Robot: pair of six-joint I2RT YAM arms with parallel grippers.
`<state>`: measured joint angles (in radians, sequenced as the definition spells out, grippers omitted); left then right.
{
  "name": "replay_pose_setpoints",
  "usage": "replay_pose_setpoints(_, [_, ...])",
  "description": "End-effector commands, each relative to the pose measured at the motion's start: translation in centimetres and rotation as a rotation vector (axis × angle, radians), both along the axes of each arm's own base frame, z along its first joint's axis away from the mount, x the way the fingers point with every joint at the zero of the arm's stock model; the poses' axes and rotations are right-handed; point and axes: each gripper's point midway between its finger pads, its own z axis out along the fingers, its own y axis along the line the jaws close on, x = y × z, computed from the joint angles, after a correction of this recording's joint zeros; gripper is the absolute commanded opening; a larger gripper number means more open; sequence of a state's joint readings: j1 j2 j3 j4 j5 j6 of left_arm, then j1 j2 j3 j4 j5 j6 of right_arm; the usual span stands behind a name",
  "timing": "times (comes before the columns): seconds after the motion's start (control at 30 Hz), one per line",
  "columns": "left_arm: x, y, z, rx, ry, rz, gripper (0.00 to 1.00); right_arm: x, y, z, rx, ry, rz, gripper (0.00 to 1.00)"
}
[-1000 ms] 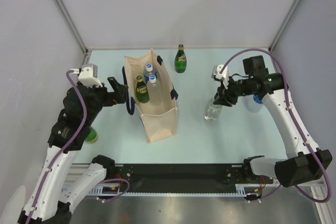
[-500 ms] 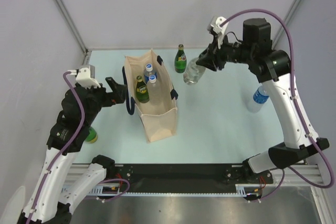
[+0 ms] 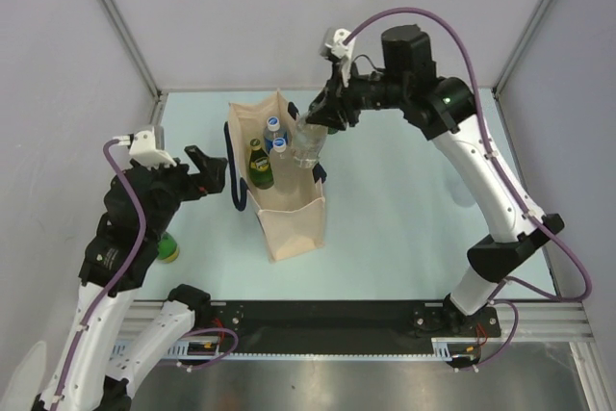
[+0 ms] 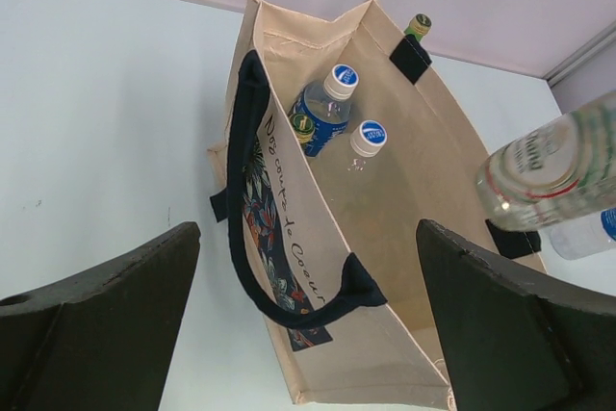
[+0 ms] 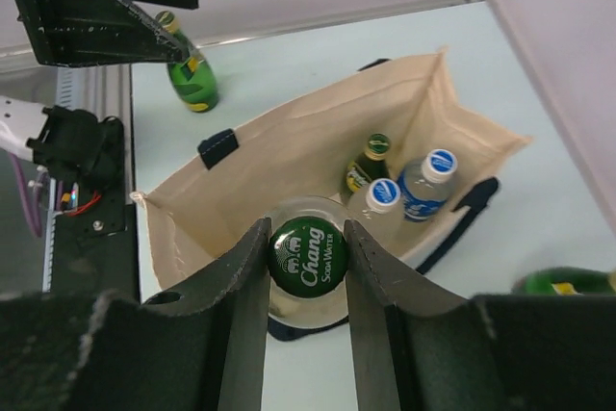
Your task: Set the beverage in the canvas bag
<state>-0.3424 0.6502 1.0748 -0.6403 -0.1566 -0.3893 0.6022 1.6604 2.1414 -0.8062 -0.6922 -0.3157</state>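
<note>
The canvas bag (image 3: 294, 223) stands upright and open at the table's middle, with dark navy handles. Inside it are a green bottle (image 3: 258, 163) and two blue-capped water bottles (image 3: 280, 146). My right gripper (image 3: 322, 111) is shut on the green "Chang" cap of a clear glass soda bottle (image 5: 308, 259) and holds it hanging over the bag's right rim (image 5: 289, 156). The bottle (image 4: 549, 175) shows at the right of the left wrist view. My left gripper (image 3: 207, 168) is open and empty, just left of the bag's near handle (image 4: 252, 190).
A green bottle (image 4: 417, 24) stands behind the bag. Another green bottle (image 3: 168, 249) stands by the left arm. A blue-capped water bottle (image 4: 582, 236) stands on the table right of the bag. Walls close the back and sides.
My right gripper has lifted the clear bottle off the table at the right and carried it up and left to above the bag. The left arm has shifted slightly.
</note>
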Motion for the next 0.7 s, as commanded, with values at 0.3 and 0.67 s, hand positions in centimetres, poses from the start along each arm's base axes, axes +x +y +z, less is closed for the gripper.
replay_pose_setpoints(0.3, [-0.4,0.7,-0.6,-0.019,0.011,0.039,1.0,-0.4,5.8,-7.4,-0.099,-0.065,0.134,0.0])
replay_pose_setpoints(0.67, [-0.3,0.5,-1.3,-0.029,0.032,0.039,1.0,3.1,7.8,-15.2,-0.178,-0.086,0.02,0.0])
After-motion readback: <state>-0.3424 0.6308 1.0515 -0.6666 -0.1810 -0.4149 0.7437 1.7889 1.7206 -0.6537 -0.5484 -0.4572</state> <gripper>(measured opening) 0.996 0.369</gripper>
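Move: Beneath the right hand, which already holds the clear soda-water bottle by its cap, the canvas bag's middle lies about 10 cm left, 3 cm ahead and 28 cm down. Inside it, the white-capped bottle stands some 7 cm ahead and 11 cm left, the blue-label bottle 11 cm ahead and 12 cm left, and the green bottle 6 cm ahead and 16 cm left. From the left hand, the bag's middle is roughly 6 cm ahead, 11 cm right and 18 cm below. Lowering the soda-water bottle into the bag's free near-right part, the right hand first carries on about 5 cm left while starting to sink, then goes almost straight down, some 20 cm in all. The wrist tips the fingers roughly 20 degrees further down, swinging the bottle towards upright, and they keep their pinch on the cap. ##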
